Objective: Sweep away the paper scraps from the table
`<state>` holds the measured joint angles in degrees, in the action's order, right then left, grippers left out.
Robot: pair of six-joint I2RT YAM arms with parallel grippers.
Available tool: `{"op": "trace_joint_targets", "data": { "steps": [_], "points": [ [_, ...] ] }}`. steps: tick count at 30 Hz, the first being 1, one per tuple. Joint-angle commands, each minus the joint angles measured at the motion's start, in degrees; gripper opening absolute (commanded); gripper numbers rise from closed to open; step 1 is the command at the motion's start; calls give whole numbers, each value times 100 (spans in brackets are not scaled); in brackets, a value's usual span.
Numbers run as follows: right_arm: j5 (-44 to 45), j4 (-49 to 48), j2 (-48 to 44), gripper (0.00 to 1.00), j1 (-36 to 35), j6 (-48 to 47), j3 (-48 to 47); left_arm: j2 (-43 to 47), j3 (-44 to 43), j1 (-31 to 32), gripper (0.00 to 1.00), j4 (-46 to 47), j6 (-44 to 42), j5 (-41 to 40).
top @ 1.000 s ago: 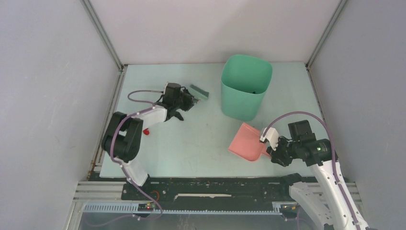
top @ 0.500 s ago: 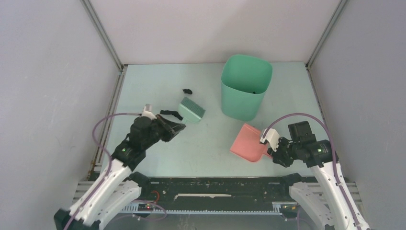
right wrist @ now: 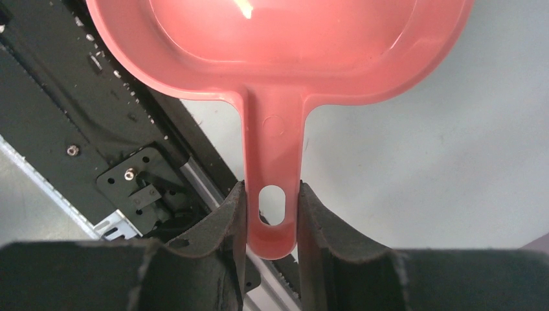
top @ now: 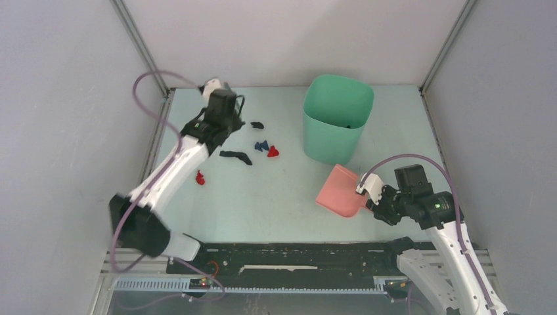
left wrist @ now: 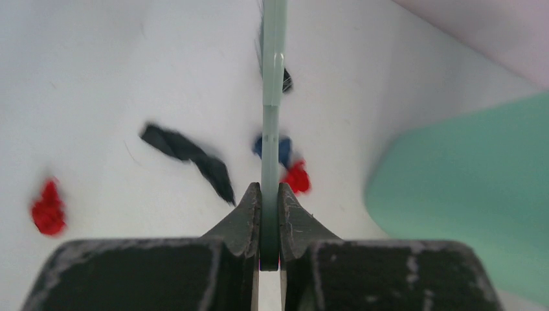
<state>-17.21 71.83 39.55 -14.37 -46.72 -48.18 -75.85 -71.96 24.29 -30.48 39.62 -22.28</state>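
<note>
Several paper scraps lie on the pale green table (top: 276,197): a small black one (top: 257,125), a blue one (top: 261,146), a red one (top: 273,151), a long black strip (top: 236,156) and a red one (top: 200,177) off to the left. My left gripper (top: 223,108) hovers at the far left behind them, shut on the green brush handle (left wrist: 272,97), which shows edge-on between its jaws (left wrist: 269,194). My right gripper (top: 372,200) is shut on the handle (right wrist: 275,149) of the pink dustpan (top: 338,190), whose scoop is held above the table at front right.
A tall mint-green bin (top: 337,118) stands at the back, right of the scraps and behind the dustpan. Metal rails run along the table's left and right edges. A black base rail (top: 282,256) crosses the near edge.
My left arm has swung out to the far left of the table with the brush. The blue and red scraps that the brush head covered now show. The right gripper and dustpan barely moved.
</note>
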Motion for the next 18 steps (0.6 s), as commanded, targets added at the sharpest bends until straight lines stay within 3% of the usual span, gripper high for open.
{"op": "trace_joint_targets", "data": {
  "steps": [1,8,13,18],
  "points": [
    [-26,-613,-81,0,-46,197,183,-1456,-1321,-68,0,123,-1671,-717],
    [406,-946,233,0,-437,347,696,-3585,-3194,-65,0,-1,-2599,-364],
    [530,-1082,116,0,-586,480,735,-4479,-4347,-27,0,-723,-2787,-56],
    [478,-1187,129,0,-677,592,731,-4408,-4109,80,0,-1023,-2586,-55]
  ]
}}
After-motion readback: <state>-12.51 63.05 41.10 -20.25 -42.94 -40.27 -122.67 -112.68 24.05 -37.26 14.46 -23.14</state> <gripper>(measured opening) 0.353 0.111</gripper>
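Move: The left hand, holding the green brush, has the small black scrap about 15 cm ahead of it, 5 cm to its right and some 23 cm below. Nearer on the table are the blue scrap, about 7 cm ahead and 6 cm right, and the red one, 5 cm ahead and 10 cm right; the dark strip lies roughly 2 cm ahead and 1 cm left. From the right hand, the black scrap is about 40 cm ahead, 35 cm left and 13 cm down. Still gripping the brush, the left hand swings forward about 15 cm towards the far side of the small black scrap, sinking some 10 cm and drifting right, slowing at the end. Its left side rolls up about 25 degrees and the fingers tip further down. The right hand keeps its hold on the pink dustpan and lowers it about 4 cm. ##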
